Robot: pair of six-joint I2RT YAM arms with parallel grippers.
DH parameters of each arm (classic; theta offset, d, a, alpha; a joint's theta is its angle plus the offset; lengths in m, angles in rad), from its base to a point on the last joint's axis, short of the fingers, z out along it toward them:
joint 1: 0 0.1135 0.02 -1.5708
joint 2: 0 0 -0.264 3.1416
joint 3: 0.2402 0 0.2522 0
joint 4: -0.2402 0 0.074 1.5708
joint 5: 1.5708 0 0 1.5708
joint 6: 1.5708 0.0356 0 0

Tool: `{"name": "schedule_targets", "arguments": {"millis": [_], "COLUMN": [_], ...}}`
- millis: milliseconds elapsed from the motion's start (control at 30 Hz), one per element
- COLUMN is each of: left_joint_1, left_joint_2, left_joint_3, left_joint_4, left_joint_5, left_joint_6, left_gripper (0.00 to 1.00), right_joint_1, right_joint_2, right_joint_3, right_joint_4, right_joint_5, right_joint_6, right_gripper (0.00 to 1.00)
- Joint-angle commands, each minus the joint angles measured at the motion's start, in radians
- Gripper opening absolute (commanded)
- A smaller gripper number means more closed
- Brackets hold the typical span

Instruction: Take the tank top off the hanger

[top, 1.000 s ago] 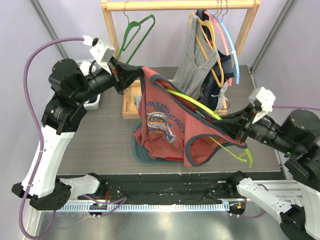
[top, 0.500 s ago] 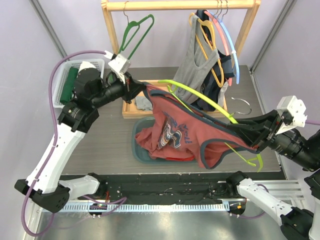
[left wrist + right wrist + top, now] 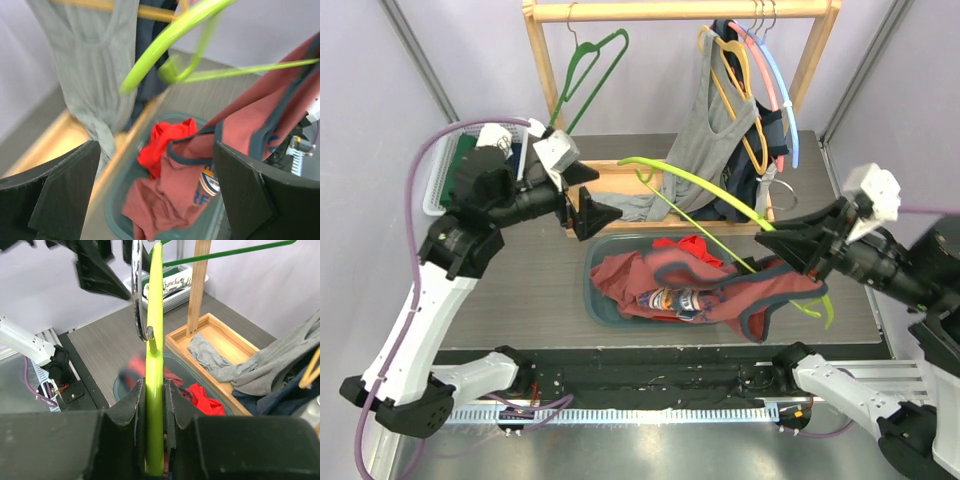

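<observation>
The maroon tank top [image 3: 650, 288] with blue trim lies slumped in the teal basin [image 3: 592, 290]. Its right side still drapes over the low end of the lime-green hanger [image 3: 720, 195]. My right gripper [image 3: 772, 240] is shut on that hanger, and the right wrist view shows the green bar [image 3: 154, 340] pinched between the gripper [image 3: 154, 390] fingers. My left gripper [image 3: 595, 195] hangs open left of the basin, holding nothing. In the left wrist view the tank top [image 3: 170, 200] lies below the spread gripper [image 3: 160, 200], with the hanger [image 3: 165, 45] above it.
A wooden rack [image 3: 680, 10] at the back carries a dark green hanger [image 3: 585, 65], a grey top [image 3: 710, 130] on an orange hanger, and more hangers. Its tray base [image 3: 620, 185] borders the basin. A red garment [image 3: 692, 248] lies in the basin. A white basket [image 3: 442, 175] sits far left.
My left gripper has let go of the tank top and opened. The garment has dropped from its stretched span into the basin. My right arm has swung the hanger slightly up and back.
</observation>
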Motion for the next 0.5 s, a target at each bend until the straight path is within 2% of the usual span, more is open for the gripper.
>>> {"name": "schedule_targets", "arguments": {"millis": [0,100,200,367,467], "left_joint_1": [0.004,0.003,0.004,0.004,0.003], "left_joint_2": [-0.006,0.011,0.024,0.062,0.091], "left_joint_3": [0.263,0.386,0.430,0.396,0.373], "left_joint_4": [-0.144,-0.239,-0.255,-0.252,-0.232], "left_joint_5": [0.107,0.130,0.165,0.257,0.259], "left_joint_6": [0.220,0.287,0.303,0.333,0.366], "left_gripper": [1.00,1.00,1.00,1.00,1.00], "right_joint_1": [0.003,0.003,0.003,0.014,0.023], "right_joint_2": [0.119,0.181,0.240,0.310,0.331], "right_joint_3": [0.051,0.081,0.107,0.147,0.165], "right_joint_4": [0.105,0.101,0.085,0.068,0.056], "right_joint_5": [-0.060,-0.108,-0.164,-0.258,-0.290], "right_joint_6": [-0.016,-0.028,-0.036,-0.049,-0.056], "right_gripper": [0.01,0.01,0.01,0.01,0.01]}}
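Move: The free left end of the lime hanger is about 3 cm ahead of the empty left gripper, 5 cm to its right and 6 cm above. The tank top, slumped off that end, lies some 17 cm to that gripper's right and 25 cm below; the bin is 6 cm ahead, 11 cm right, about 35 cm down. From the right gripper, which holds the hanger, its free end is roughly 11 cm ahead and 20 cm left, level, and the tank top 3 cm ahead, 10 cm left, 25 cm below. Lift the open left gripper about 12 cm away from the tank top while drawing it back some 8 cm, front side tilting up roughly 25 degrees, then let it sink slightly. Meanwhile keep the right grip on the lime hanger and carry it forward and left about 10 cm, sinking a little and turning counter-clockwise. ##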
